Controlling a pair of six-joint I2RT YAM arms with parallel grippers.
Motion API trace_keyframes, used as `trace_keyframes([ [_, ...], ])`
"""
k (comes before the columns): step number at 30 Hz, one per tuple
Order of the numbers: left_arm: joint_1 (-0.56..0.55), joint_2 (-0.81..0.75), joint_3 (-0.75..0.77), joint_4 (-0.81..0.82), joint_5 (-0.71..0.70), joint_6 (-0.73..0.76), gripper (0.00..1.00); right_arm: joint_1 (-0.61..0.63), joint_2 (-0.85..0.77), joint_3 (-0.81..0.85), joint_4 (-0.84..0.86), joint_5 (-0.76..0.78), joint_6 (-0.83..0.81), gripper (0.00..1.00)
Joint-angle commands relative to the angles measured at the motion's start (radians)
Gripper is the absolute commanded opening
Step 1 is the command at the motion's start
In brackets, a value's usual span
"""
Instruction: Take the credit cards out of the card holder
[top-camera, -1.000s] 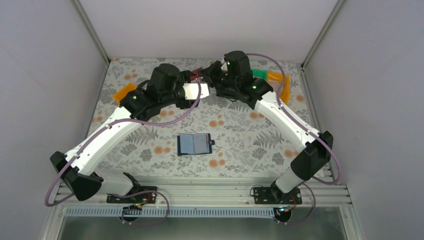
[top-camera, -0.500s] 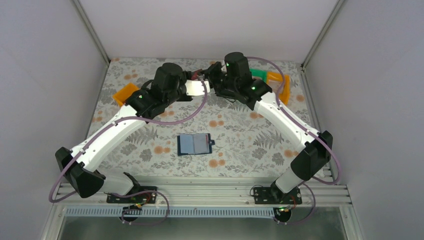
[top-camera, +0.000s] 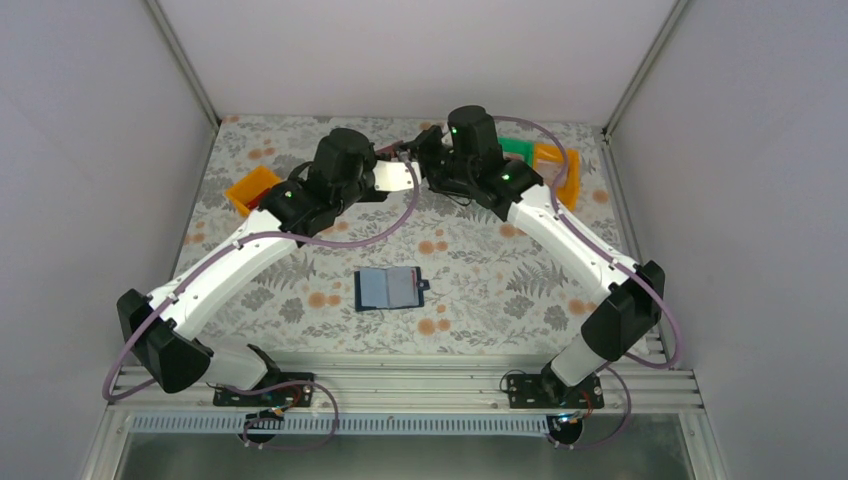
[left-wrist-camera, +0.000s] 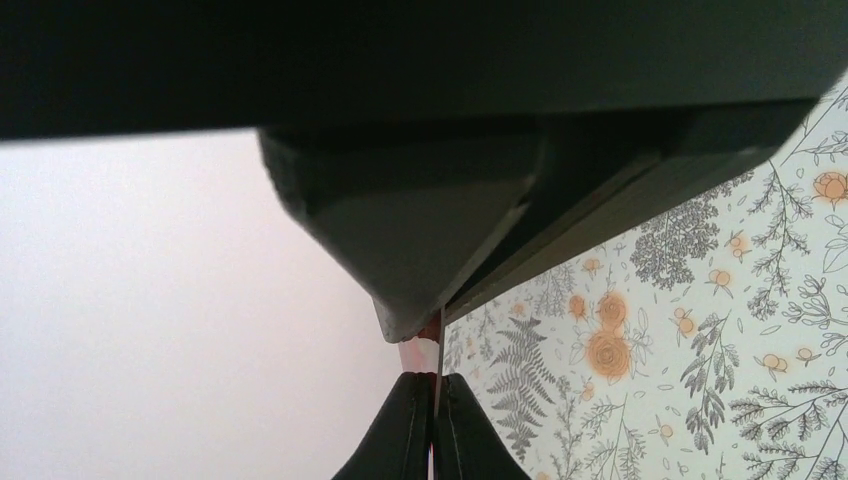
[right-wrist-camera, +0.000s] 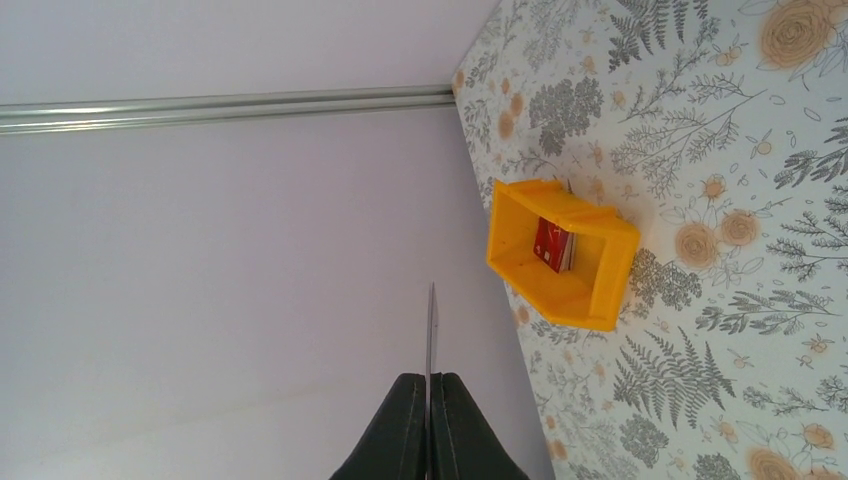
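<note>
The navy card holder (top-camera: 392, 289) lies open on the table's middle, pale blue slots up. Above the back of the table both grippers meet on one credit card (top-camera: 395, 177), which looks dark red from above. My left gripper (top-camera: 384, 166) is shut on it; in the left wrist view the card (left-wrist-camera: 437, 350) shows edge-on between the closed fingertips (left-wrist-camera: 412, 400), with the right gripper's dark body just beyond. My right gripper (top-camera: 417, 152) is shut on the same card, a thin edge (right-wrist-camera: 431, 325) rising from its pads (right-wrist-camera: 410, 400). Another red card (right-wrist-camera: 553, 245) stands in the orange bin.
An orange bin (top-camera: 250, 187) sits at the back left, seen also as the orange bin (right-wrist-camera: 560, 255) in the right wrist view. A green bin (top-camera: 518, 147) and another orange bin (top-camera: 562, 168) stand at the back right. Grey walls close in the table on three sides.
My left gripper has reached right towards the right gripper and shut on the card. The right arm and the card holder have stayed put.
</note>
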Motion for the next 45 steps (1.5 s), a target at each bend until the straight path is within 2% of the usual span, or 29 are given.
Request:
trace_keyframes([
  [1,0.004,0.007,0.033,-0.027,0.045,-0.065,0.02,0.013,-0.027,-0.005,0.054,-0.041,0.000,0.04],
  [5,0.029,0.000,0.027,-0.063,0.083,-0.068,0.02,0.009,-0.042,-0.018,0.047,-0.023,-0.002,0.05],
  [6,0.039,-0.002,0.026,-0.073,0.096,-0.069,0.02,0.006,-0.044,-0.023,0.047,-0.026,-0.003,0.14],
  [9,0.074,-0.009,0.029,-0.114,0.149,-0.084,0.03,-0.011,-0.059,-0.045,0.046,-0.034,-0.012,0.55],
  [10,0.090,-0.012,0.027,-0.128,0.167,-0.091,0.02,-0.021,-0.066,-0.060,0.049,-0.031,-0.015,0.64],
  [12,0.127,-0.017,0.016,-0.149,0.192,-0.098,0.02,-0.038,-0.089,-0.086,0.052,-0.019,-0.024,0.76],
  [15,0.195,-0.029,-0.026,-0.164,0.213,-0.096,0.02,-0.071,-0.126,-0.113,0.028,0.016,-0.067,0.86],
  [18,0.309,-0.031,-0.093,-0.163,0.230,-0.070,0.02,-0.106,-0.157,-0.124,-0.027,0.049,-0.161,0.89],
  [23,0.572,-0.025,-0.193,-0.107,0.281,0.010,0.02,-0.142,-0.209,-0.124,-0.096,0.126,-0.357,0.90],
  [25,0.658,-0.004,-0.203,-0.092,0.305,0.019,0.02,-0.152,-0.224,-0.114,-0.136,0.151,-0.433,0.96],
  [29,0.779,0.062,-0.235,-0.008,0.316,0.033,0.02,-0.161,-0.242,-0.107,-0.182,0.169,-0.567,0.99],
  [38,0.829,0.180,-0.247,0.122,0.292,0.023,0.02,-0.175,-0.263,-0.148,-0.197,0.154,-0.639,0.99],
  [45,0.838,0.254,-0.250,0.132,0.314,0.024,0.02,-0.187,-0.260,-0.170,-0.196,0.126,-0.648,0.99],
])
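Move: The red card is pinched by both hands, its middle only 2 or 3 cm inward from either one. The orange box it is bound for stands about 12 cm ahead of the left hand, 30 cm to its left and some 31 cm lower; from the right hand it is about 12 cm ahead and 35 cm left. The open card holder lies on the table about 12 cm back from the left hand, roughly 1 cm to its right and 33 cm down. Still pinching the red card, the left hand keeps its grip while the right fingers open wide and let go of it. The right hand backs off about 12 cm to the right, rolling its left side down. The left hand then swings the card some 30 cm left, sinking about 18 cm and easing forward 9 cm, towards the orange box, turning counter-clockwise about 35 degrees and tipping its fingers down. ##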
